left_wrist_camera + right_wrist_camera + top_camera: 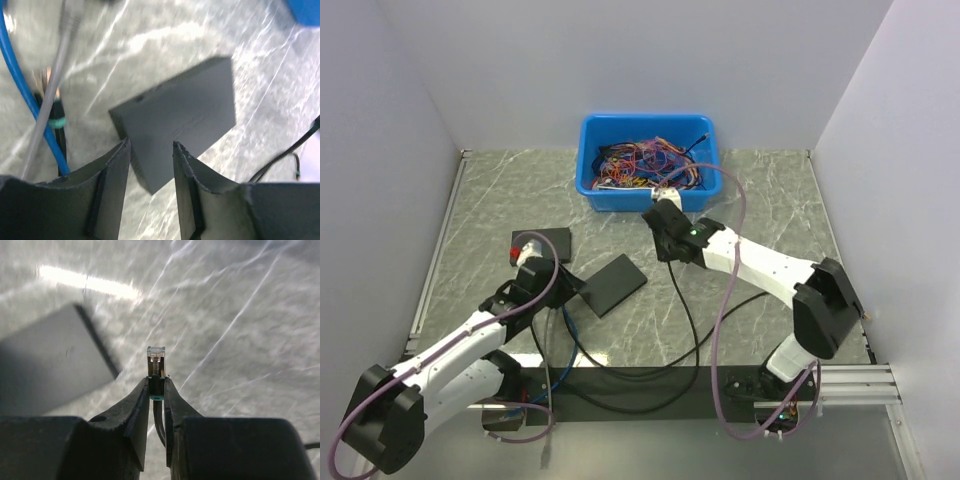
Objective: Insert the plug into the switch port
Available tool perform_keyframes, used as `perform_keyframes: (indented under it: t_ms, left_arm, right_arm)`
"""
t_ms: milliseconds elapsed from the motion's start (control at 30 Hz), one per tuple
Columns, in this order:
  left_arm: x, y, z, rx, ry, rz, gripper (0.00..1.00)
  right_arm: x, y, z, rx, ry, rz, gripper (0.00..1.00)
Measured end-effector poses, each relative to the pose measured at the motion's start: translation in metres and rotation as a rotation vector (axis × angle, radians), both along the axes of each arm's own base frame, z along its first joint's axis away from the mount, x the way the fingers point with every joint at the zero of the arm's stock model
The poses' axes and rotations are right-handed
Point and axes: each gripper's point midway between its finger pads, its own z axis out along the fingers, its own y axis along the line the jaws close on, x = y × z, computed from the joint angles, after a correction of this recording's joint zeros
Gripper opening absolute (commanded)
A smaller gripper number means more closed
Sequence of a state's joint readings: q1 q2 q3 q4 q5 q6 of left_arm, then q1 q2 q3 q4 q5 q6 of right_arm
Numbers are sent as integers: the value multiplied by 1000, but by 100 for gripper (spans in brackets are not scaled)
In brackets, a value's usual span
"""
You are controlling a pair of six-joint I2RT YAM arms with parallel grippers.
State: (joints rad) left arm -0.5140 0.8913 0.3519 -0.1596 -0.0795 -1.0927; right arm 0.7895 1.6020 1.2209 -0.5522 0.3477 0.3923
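Observation:
The switch is a flat charcoal box lying mid-table; its port row does not show clearly in any view. In the left wrist view the box lies just ahead, its near corner showing between the fingers. My left gripper is open and holds nothing. My right gripper, right of the box and above it, is shut on the plug, a clear connector with a teal-ringed black boot. Its black cable trails back between the fingers. The box's corner lies left of the plug.
A plain black slab lies left of the switch, beside my left wrist. A blue bin full of coloured wires stands at the back. Blue and grey cables and a loose black cable run over the near table.

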Motion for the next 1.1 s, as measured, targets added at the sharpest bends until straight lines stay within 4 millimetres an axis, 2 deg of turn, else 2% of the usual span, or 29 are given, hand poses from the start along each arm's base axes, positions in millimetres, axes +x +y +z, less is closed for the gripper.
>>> perform_keyframes:
  t_ms: [100, 233, 367, 467, 633, 733, 900, 1100]
  left_arm:
    - [14, 1, 15, 39, -52, 1, 44]
    - [40, -7, 38, 75, -124, -24, 44]
    - [66, -13, 50, 95, -178, -47, 45]
    - [84, -12, 44, 108, -186, -57, 45]
    - [98, -11, 16, 103, -140, -92, 44]
    - [99, -17, 10, 82, -139, -127, 44]
    - [103, -27, 12, 45, -165, -167, 43]
    - [104, -32, 1, 35, -147, -187, 41]
  right_arm:
    - [-19, 3, -12, 18, 41, 43, 0]
    - [-51, 27, -31, 49, 114, 147, 0]
    - [-71, 51, -42, 87, 155, 218, 0]
    - [-82, 59, -53, 97, 191, 249, 0]
    - [-98, 72, -62, 109, 228, 281, 0]
    - [-107, 79, -64, 113, 239, 307, 0]
    - [-119, 87, -73, 108, 266, 333, 0]
    - [-129, 87, -101, 62, 329, 330, 0]
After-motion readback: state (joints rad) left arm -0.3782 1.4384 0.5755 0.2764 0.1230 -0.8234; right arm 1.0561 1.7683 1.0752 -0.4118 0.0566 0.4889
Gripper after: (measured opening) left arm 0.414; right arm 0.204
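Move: The right hand holds the plug; the switch it is bound for lies about 8 cm back, 10 cm to its left and 11 cm below, askew on the table. The blue bin is roughly 18 cm ahead and 3 cm left of the right hand. From the left hand, the switch's middle is about 6 cm to the right, 1 cm ahead and 5 cm below, while the black box with cables sits some 9 cm ahead and 9 cm left. Back, down and to the left, the right hand carries the plug about 19 cm in to the switch's near right long side, tipping more steeply down and turning some 20 degrees counter-clockwise, its grip kept. The left hand meanwhile arcs about 10 cm forward from the switch's left corner, rising 5 cm and sinking again, turning slightly clockwise, to its far left side, fingers still half open. ##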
